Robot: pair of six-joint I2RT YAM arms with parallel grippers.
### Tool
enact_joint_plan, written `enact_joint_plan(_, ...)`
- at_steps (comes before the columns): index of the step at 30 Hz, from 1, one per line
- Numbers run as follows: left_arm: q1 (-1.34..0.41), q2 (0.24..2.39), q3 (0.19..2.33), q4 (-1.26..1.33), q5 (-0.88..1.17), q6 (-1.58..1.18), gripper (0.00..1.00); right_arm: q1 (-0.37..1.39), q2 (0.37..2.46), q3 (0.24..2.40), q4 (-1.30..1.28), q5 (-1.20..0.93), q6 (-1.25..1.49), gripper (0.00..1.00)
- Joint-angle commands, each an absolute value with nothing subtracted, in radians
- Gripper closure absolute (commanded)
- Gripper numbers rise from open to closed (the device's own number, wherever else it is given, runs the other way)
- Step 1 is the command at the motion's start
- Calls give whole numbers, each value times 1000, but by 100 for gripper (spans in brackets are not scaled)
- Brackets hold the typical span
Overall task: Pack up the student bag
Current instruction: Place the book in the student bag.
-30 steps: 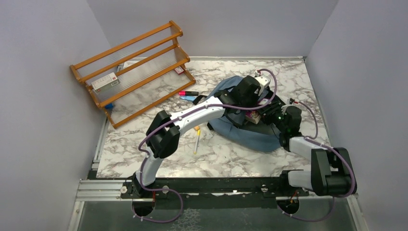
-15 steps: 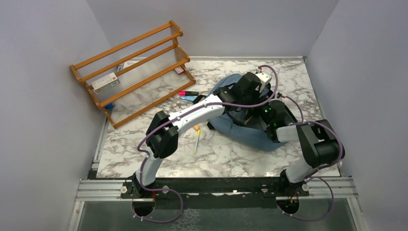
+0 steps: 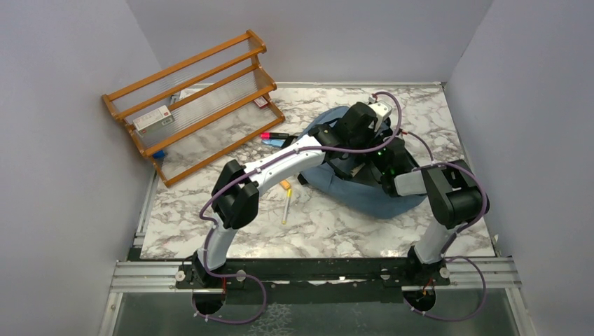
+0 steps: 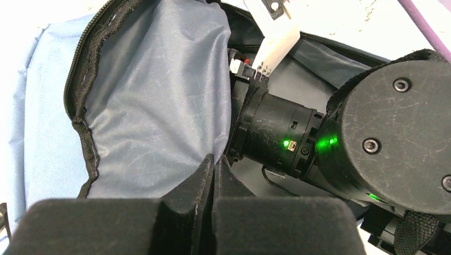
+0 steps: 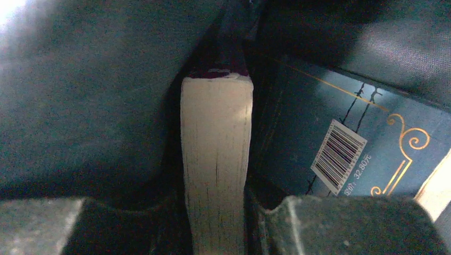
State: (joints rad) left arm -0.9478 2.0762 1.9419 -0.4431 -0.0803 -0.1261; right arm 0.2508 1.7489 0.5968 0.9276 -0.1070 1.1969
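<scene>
The student bag [image 3: 364,199] lies dusty-blue on the marble table, right of centre, with its zipper mouth open. My left gripper [image 4: 214,159] is shut on the edge of the pale lining [image 4: 154,95] and holds that flap up. In the left wrist view my right arm's wrist [image 4: 282,138] reaches through the opening. Inside the bag, my right gripper [image 5: 215,196] is shut on a book [image 5: 215,149] with a cream page edge and a dark red cover. The book stands on edge beside a dark blue book [image 5: 319,133] with a barcode.
A wooden tiered rack [image 3: 196,105] stands at the back left with a small box [image 3: 153,119] on it. Markers [image 3: 273,135] lie left of the bag, and pens [image 3: 286,203] lie below my left forearm. Grey walls close in the table on three sides.
My right arm has raised its elbow and pushed its gripper leftward, deeper into the bag with the book. The left arm has barely moved and keeps its hold.
</scene>
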Motion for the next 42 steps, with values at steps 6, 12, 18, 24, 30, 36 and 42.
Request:
enact_joint_plan(6,-947,2067,1934,-428,-8,-130,100,259,1681,658,768,-43,1064,40)
enact_joint_plan(12,-941,2068,1924,-428,-11,-132,100,259,1592,661,649,-14,1028,31)
enact_joint_plan(18,-932,2059,1904,-425,-5,-136,100,259,1489,644,511,40,987,26)
enact_joint_plan(24,-930,2042,1874,-413,-4,-140,100,259,1352,631,371,102,903,23)
enact_joint_plan(30,-930,2025,1834,-387,-2,-148,100,258,1208,636,180,163,796,19)
enact_joint_plan(36,-930,2039,1824,-371,77,-170,100,258,1023,657,-91,179,736,19)
enact_joint_plan(42,-930,2016,1768,-337,92,-183,96,259,815,660,-340,183,718,19)
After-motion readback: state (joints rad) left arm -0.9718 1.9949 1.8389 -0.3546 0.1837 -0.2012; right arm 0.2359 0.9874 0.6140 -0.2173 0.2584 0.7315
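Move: The right hand is deep in the bag with the purple book between its fingers; the book's middle is about 5 cm ahead, 2 cm left and 2 cm below. The blue book already stands some 5 cm right of that hand, 5 cm ahead and 2 cm lower. The flap edge pinched by the left hand hangs roughly 4 cm back, 3 cm right and 9 cm above it. From the left hand, the purple book is about 6 cm ahead, 4 cm left and 11 cm below. The right hand opens its fingers wide and lets go of the purple book, dipping about 2 cm as it does so, then draws back and to the right out of the bag, gathering speed over some 16 cm and rising in the latter part, while the wrist rolls about 35 degrees, its left side going down, and tips its nose a little downward. The left hand, still shut on the flap, holds it up almost without moving until late on, then pulls it back about 6 cm and a little to the right and up, turning slightly clockwise. ##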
